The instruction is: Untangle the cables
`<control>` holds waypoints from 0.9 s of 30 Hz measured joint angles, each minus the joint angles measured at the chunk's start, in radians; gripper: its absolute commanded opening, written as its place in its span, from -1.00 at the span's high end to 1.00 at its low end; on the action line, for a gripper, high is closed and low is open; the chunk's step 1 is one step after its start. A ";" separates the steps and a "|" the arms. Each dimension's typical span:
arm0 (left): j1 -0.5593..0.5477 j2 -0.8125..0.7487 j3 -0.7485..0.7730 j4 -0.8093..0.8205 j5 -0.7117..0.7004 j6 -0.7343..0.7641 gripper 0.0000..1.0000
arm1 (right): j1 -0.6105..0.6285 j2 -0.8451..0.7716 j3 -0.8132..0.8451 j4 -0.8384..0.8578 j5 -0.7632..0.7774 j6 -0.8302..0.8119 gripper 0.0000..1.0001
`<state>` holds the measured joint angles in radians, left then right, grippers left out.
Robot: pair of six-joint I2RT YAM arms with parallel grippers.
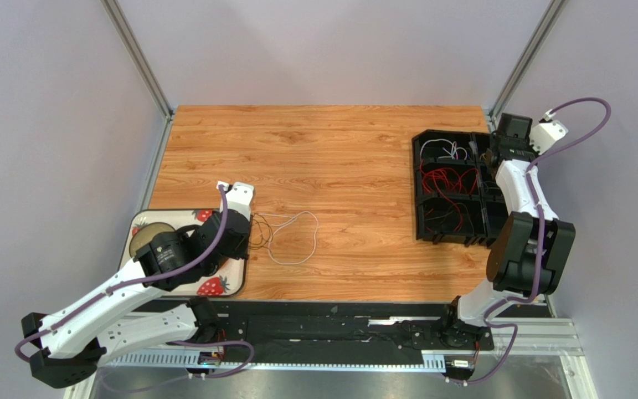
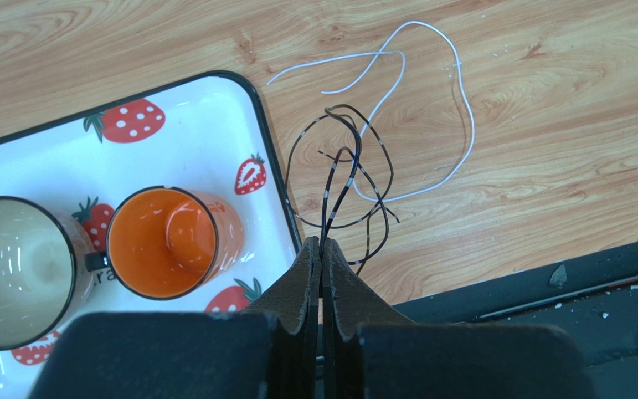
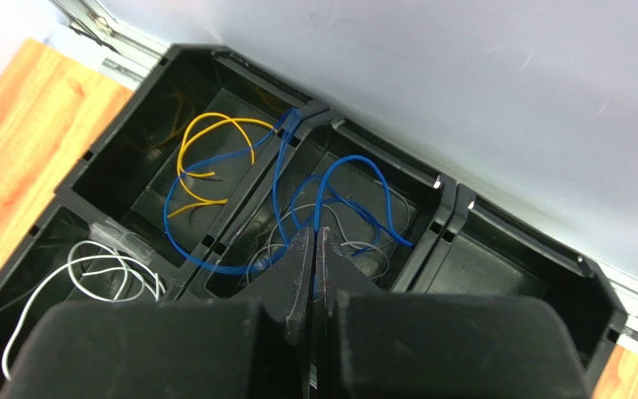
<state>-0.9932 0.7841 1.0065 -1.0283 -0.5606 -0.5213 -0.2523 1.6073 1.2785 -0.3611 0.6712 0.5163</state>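
Observation:
My left gripper [image 2: 322, 243] is shut on a dark cable with pale bands [image 2: 349, 166], whose loops hang over the wooden table beside the tray. A thin white cable [image 2: 460, 108] lies looped on the wood and crosses the dark one. In the top view the left gripper [image 1: 254, 233] sits at the tray's right edge. My right gripper [image 3: 314, 233] is shut on a blue cable [image 3: 364, 166] above a black divided bin [image 3: 439, 241]. The blue cable runs over a divider, next to a yellow cable [image 3: 206, 133]. Grey [image 3: 356, 248] and white [image 3: 89, 274] cables lie in other compartments.
A strawberry-print tray [image 2: 197, 141] holds an orange cup [image 2: 164, 241] and a cream cup [image 2: 14, 270]. The black bin [image 1: 418, 187] stands at the table's right side with red cables [image 1: 443, 179] inside. A black rail [image 1: 339, 328] runs along the near edge.

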 measured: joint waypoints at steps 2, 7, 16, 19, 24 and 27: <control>0.000 0.000 0.000 0.000 0.000 0.000 1.00 | -0.002 0.013 0.000 0.000 -0.007 0.010 1.00; 0.000 0.000 0.000 0.000 -0.002 0.000 1.00 | -0.006 0.016 -0.005 0.002 -0.037 0.038 1.00; 0.000 -0.003 0.000 0.000 -0.002 0.000 1.00 | -0.006 0.094 0.002 -0.009 -0.097 0.057 0.32; 0.000 -0.011 0.000 0.000 -0.002 0.000 1.00 | -0.009 0.127 0.023 -0.049 -0.145 0.060 -0.39; 0.000 -0.020 0.000 0.000 -0.002 0.000 1.00 | -0.013 0.119 0.034 -0.080 -0.191 0.040 -0.49; 0.000 -0.021 0.000 0.000 -0.002 0.000 1.00 | -0.013 0.099 0.056 -0.114 -0.199 0.032 -0.50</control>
<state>-0.9932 0.7628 1.0065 -1.0286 -0.5625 -0.5217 -0.2653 1.7061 1.3350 -0.4755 0.4725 0.5480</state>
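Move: Beneath the closed right fingers, roughly 13 cm down and about straight below, lies the box's middle compartment on the outer side, with the grey cable in it; the held blue cable already trails there. The yellow cable lies about 9 cm ahead and 1 cm left of this hand, the white cable 9 cm ahead and 11 cm left, the red cables 12 cm left and 2 cm ahead. From the left hand that compartment is some 68 cm right, 20 cm ahead and 16 cm lower. Lowering the blue cable into the outer middle compartment, the right hand sinks about 6 cm, drifting roughly 2 cm left and a little forward, while its fingers tip some 10 degrees more steeply downward. Near the bottom the fingers open wide and let go of the cable, then the hand rises about 1.5 cm. ##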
